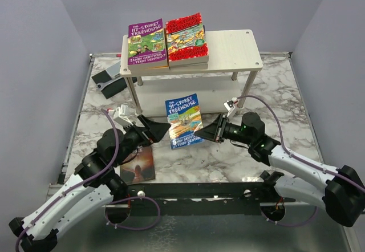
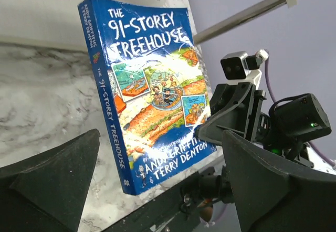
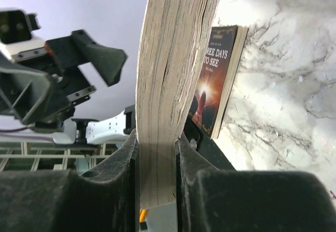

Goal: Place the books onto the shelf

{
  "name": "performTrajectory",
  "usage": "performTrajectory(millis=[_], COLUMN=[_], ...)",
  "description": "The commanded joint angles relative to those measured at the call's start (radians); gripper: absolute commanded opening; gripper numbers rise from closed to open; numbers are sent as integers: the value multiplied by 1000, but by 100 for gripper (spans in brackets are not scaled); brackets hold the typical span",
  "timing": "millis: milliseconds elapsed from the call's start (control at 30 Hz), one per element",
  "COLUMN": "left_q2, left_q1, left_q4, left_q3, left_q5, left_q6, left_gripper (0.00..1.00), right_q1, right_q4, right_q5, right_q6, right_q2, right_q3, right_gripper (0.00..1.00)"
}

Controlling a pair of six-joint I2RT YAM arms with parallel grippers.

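Observation:
A blue "91-Storey Treehouse" book point(image 1: 183, 121) point(image 2: 152, 90) hangs above the table in front of the shelf point(image 1: 236, 47). My right gripper point(image 1: 213, 130) point(image 3: 157, 161) is shut on the book's page edge point(image 3: 173, 69). My left gripper point(image 1: 155, 126) point(image 2: 163, 190) stands open just left of the book, its fingers apart and touching nothing. A purple book point(image 1: 147, 44) and a red book point(image 1: 186, 38) lie on top of small stacks on the shelf's upper board. A dark book point(image 1: 138, 165) point(image 3: 218, 80) lies flat on the table near my left arm.
A flat grey-black device point(image 1: 108, 80) lies on the table left of the shelf. The shelf's lower board point(image 1: 171, 95) holds nothing that I can see. Grey walls close the marble table point(image 1: 274, 104) on three sides.

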Motion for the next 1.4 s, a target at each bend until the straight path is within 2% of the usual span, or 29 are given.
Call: performTrajectory(millis=[0, 267, 400, 867, 1367], left_q2=[15, 31, 16, -64, -117], left_q1=[3, 3, 3, 3, 3], left_q4=[-193, -281, -294, -287, -266], left_q3=[128, 300, 328, 284, 236], left_q5=[-153, -208, -238, -237, -231], left_q6=[164, 397, 477, 570, 591], left_gripper=[99, 99, 99, 99, 99], right_q1=[-1, -2, -3, -6, -63], right_q4=[71, 199, 235, 295, 292], right_q5=[70, 85, 54, 56, -6], right_q6=[7, 30, 0, -16, 18], right_q2=[59, 279, 407, 764, 1009], right_q3=[87, 193, 285, 553, 756], right_gripper=[1, 1, 1, 1, 1])
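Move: The right hand, already pinching the blue 91-Storey book, takes it to the left part of the lower shelf, about 21 cm ahead, 16 to its left and 10 below. The shelf's left front leg stands some 11 ahead and 27 left, its foot 12 below; the upper board's middle is about 22 ahead, 3 left and 15 above. From the left hand, that spot is some 20 cm ahead, 1 left and 12 below. Forward and to the left, then increasingly downward, the right arm carries the book by its right-hand edge under the upper board, about 19 cm out and 11 across, its wrist nearly unturned and grip kept. The left hand, already open, backs clear about 8 cm leftward and 6 up, rolling and tipping its fingers upward some 30 degrees. ##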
